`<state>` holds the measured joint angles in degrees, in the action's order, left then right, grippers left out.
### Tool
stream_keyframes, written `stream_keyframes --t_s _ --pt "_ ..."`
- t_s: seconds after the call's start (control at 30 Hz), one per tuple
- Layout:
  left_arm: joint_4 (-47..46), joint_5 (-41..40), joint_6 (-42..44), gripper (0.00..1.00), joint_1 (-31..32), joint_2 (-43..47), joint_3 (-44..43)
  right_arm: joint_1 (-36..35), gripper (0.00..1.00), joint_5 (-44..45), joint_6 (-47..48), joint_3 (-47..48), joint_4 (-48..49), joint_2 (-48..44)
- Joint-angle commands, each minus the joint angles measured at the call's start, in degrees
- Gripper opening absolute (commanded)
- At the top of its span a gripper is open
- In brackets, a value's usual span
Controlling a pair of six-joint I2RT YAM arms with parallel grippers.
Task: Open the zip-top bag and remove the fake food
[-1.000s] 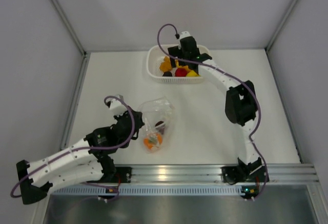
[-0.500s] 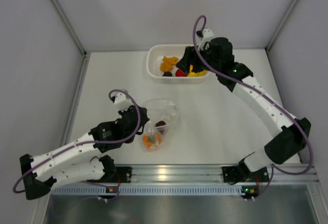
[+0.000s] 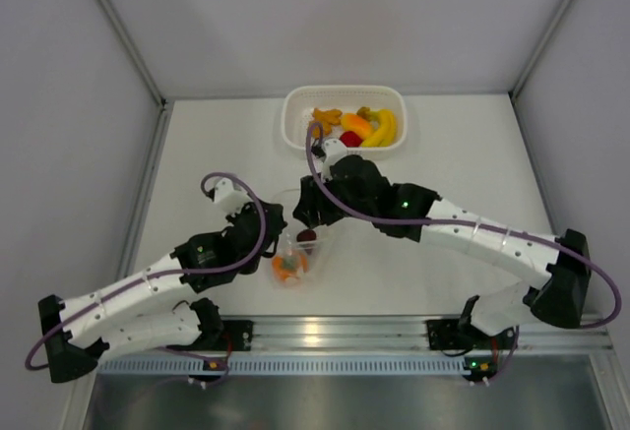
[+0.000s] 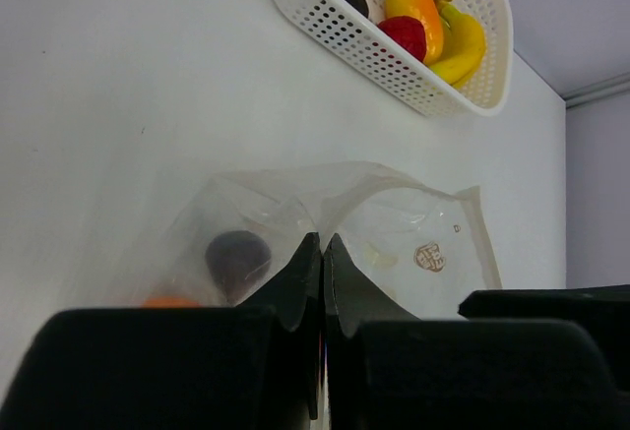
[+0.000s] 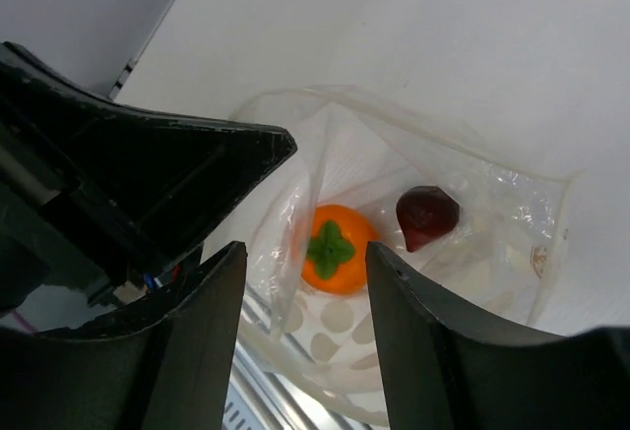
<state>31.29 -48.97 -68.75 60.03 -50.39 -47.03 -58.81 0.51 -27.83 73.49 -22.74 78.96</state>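
Note:
The clear zip-top bag [image 3: 317, 245] lies on the table with its mouth held open. My left gripper [image 3: 277, 225] is shut on the bag's upper edge [image 4: 322, 238]. Inside the bag lie a round orange with a green leaf [image 5: 335, 248] and a dark purple piece [image 5: 426, 215] of the fake food. My right gripper [image 5: 303, 273] hangs open just over the bag's mouth, its fingers on either side of the orange, with a loose flap of bag between them. It holds nothing. In the top view the right gripper [image 3: 304, 217] covers the bag's far end.
The white perforated basket [image 3: 295, 133] stands at the back of the table, holding a yellow banana [image 3: 385, 127], a red fruit [image 3: 347, 139] and orange pieces [image 3: 325, 115]. The metal rail [image 3: 325, 330] runs along the near edge, close in front of the bag.
My right arm has swung from the basket down to the bag's mouth, and its jaws have narrowed. The left gripper has kept its hold on the bag's edge.

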Motion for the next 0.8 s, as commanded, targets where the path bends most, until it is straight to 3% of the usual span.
stream_keyframes --t_s 0.0,0.47,0.77 --pt "-0.4 -1.6 -3.5 0.0 0.2 0.6 -0.3 -3.3 0.52 13.7 -4.9 0.9 -0.3 4.1" --pt "-0.4 -0.4 -5.9 0.0 0.9 2.1 4.0 -6.8 0.51 29.4 -14.7 1.6 4.4 15.0" --pt "-0.3 1.2 -5.3 0.0 1.0 4.1 7.2 -7.7 0.53 28.1 -16.0 0.2 6.9 23.1"
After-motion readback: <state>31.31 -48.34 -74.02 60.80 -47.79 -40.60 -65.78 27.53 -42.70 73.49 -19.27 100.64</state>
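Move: The dark fruit in the bag lies about 21 cm below the right hand, some 5 cm ahead and 2 cm to its left. The orange fruit beside it, equally low, is about 3 cm back and 6 cm left of that hand. The left gripper, pinching the bag's rim, is level in reach, 5 cm left and 3 cm lower. From the left hand, the dark fruit is about 5 cm ahead, 4 cm right and 18 cm below. Down into the bag's open mouth goes the right hand, sinking about 14 cm with a little forward and left drift towards the dark fruit, while it turns clockwise some 25 degrees and its fingers tip more steeply down, staying half open. The left hand keeps its pinch on the rim and sinks about 3 cm. ##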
